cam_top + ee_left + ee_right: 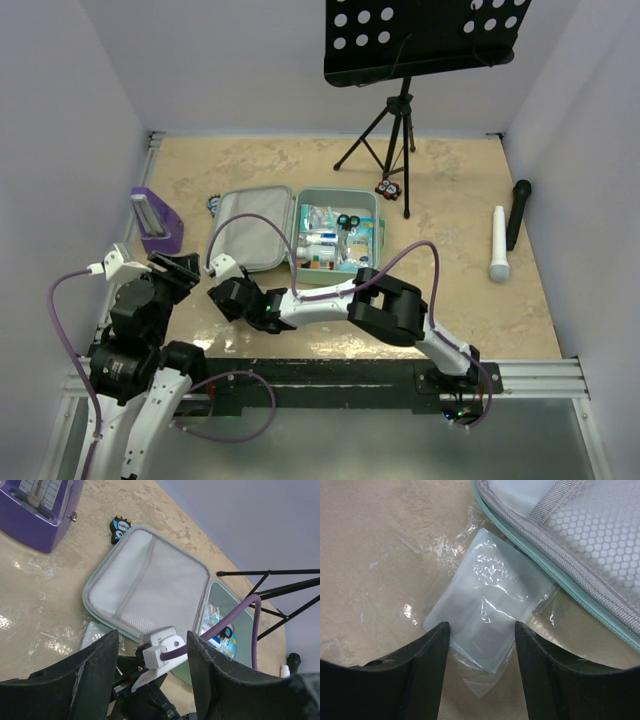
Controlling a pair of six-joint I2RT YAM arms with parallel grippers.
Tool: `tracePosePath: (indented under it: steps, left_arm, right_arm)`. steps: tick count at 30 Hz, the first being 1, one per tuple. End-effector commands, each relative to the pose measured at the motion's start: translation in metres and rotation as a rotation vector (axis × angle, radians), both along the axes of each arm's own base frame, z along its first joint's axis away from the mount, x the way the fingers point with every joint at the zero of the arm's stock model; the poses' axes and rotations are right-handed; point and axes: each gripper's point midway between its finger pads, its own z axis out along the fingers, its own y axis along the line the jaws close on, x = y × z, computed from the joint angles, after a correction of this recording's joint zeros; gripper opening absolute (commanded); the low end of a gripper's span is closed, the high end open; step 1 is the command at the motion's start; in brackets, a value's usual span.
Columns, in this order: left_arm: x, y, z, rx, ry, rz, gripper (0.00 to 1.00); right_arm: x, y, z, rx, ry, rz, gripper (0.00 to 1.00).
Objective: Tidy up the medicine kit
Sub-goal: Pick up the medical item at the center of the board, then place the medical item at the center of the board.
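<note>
The medicine kit [338, 195] lies open mid-table, its mesh-lined lid [255, 228] folded out to the left and its tray filled with boxes and scissors. A pale blue packet in clear wrap [485, 600] lies flat on the table just off the lid's near edge [590, 535]. My right gripper [481, 630] hangs open over the packet, one finger on either side of its near corner, gripping nothing. My left gripper [152, 640] stands open and empty to the left, looking over the right wrist toward the lid [150, 580]; the packet [95, 632] shows beside its left finger.
A purple stand [155, 220] sits at the left wall. A music stand's tripod [400, 110] is behind the kit, with a small black item [388, 187] at its foot. A white microphone [498, 245] and a black one [517, 212] lie right. A small black-and-blue item [120, 528] is by the lid's far corner.
</note>
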Motion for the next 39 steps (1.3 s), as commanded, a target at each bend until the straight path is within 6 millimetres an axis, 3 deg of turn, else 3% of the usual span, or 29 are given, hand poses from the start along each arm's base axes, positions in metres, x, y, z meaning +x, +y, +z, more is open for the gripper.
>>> tracePosePath:
  steps: [1,7,12,14,19,21,23,26,30,33,36,39]
  left_arm:
    - [-0.003,0.003,0.018,-0.013,-0.050,0.013,0.61]
    - [-0.002,0.000,0.014,-0.027,-0.047,0.005,0.61]
    - [0.001,-0.004,0.008,-0.054,-0.054,-0.006,0.61]
    - [0.003,-0.007,0.005,-0.062,-0.052,-0.015,0.61]
    - [0.014,-0.016,-0.002,-0.081,-0.052,-0.043,0.61]
    - [0.018,-0.018,-0.005,-0.085,-0.045,-0.051,0.61]
    - [0.022,-0.021,-0.007,-0.087,-0.046,-0.057,0.61]
    - [0.028,-0.023,-0.007,-0.090,-0.055,-0.061,0.61]
    - [0.035,-0.027,-0.006,-0.107,-0.073,-0.075,0.61]
    - [0.042,-0.037,-0.013,-0.139,-0.077,-0.107,0.61]
    - [0.051,-0.050,-0.029,-0.169,-0.060,-0.156,0.61]
    - [0.056,-0.062,-0.048,-0.194,-0.012,-0.204,0.61]
  right_arm:
    - [0.005,-0.011,-0.006,-0.043,-0.003,-0.065,0.55]
    - [-0.004,-0.032,-0.021,-0.093,0.045,-0.070,0.24]
    - [-0.011,-0.054,-0.016,-0.090,0.066,-0.094,0.00]
    - [-0.013,-0.065,-0.004,-0.067,0.065,-0.111,0.00]
    - [-0.021,-0.093,0.059,0.051,0.082,-0.146,0.00]
    - [-0.026,-0.111,0.072,0.067,0.093,-0.167,0.00]
    - [-0.030,-0.131,0.102,0.134,0.100,-0.203,0.00]
    - [-0.034,-0.163,0.129,0.190,0.109,-0.256,0.00]
    - [-0.029,-0.217,0.152,0.202,0.086,-0.410,0.00]
    - [-0.006,-0.274,0.160,0.224,0.058,-0.600,0.00]
    - [0.028,-0.326,0.161,0.287,0.068,-0.736,0.00]
    - [0.049,-0.372,0.159,0.343,0.062,-0.883,0.00]
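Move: The medical item, a white patch in a clear bag, lies flat between the right hand's open fingers; its middle is some 2 cm ahead, 1 cm left and 1 cm below the hand point. The grey case lid lies about 14 cm ahead and 6 cm right, the open medicine kit roughly 12 cm ahead and 25 cm right. From the left hand, the medical item lies about 8 cm right, level fore and aft, some 22 cm below. Almost in place at first, the right hand shuts its fingers and pinches the bag near its closer end. It then draws it off to the right and slightly back, lifts it about 17 cm, and swings some 30 cm right overall towards the kit, edging forward last while turning nearly 40 degrees clockwise. The left hand, empty and open, drifts about 5 cm forward, rightward and down towards the lid. ##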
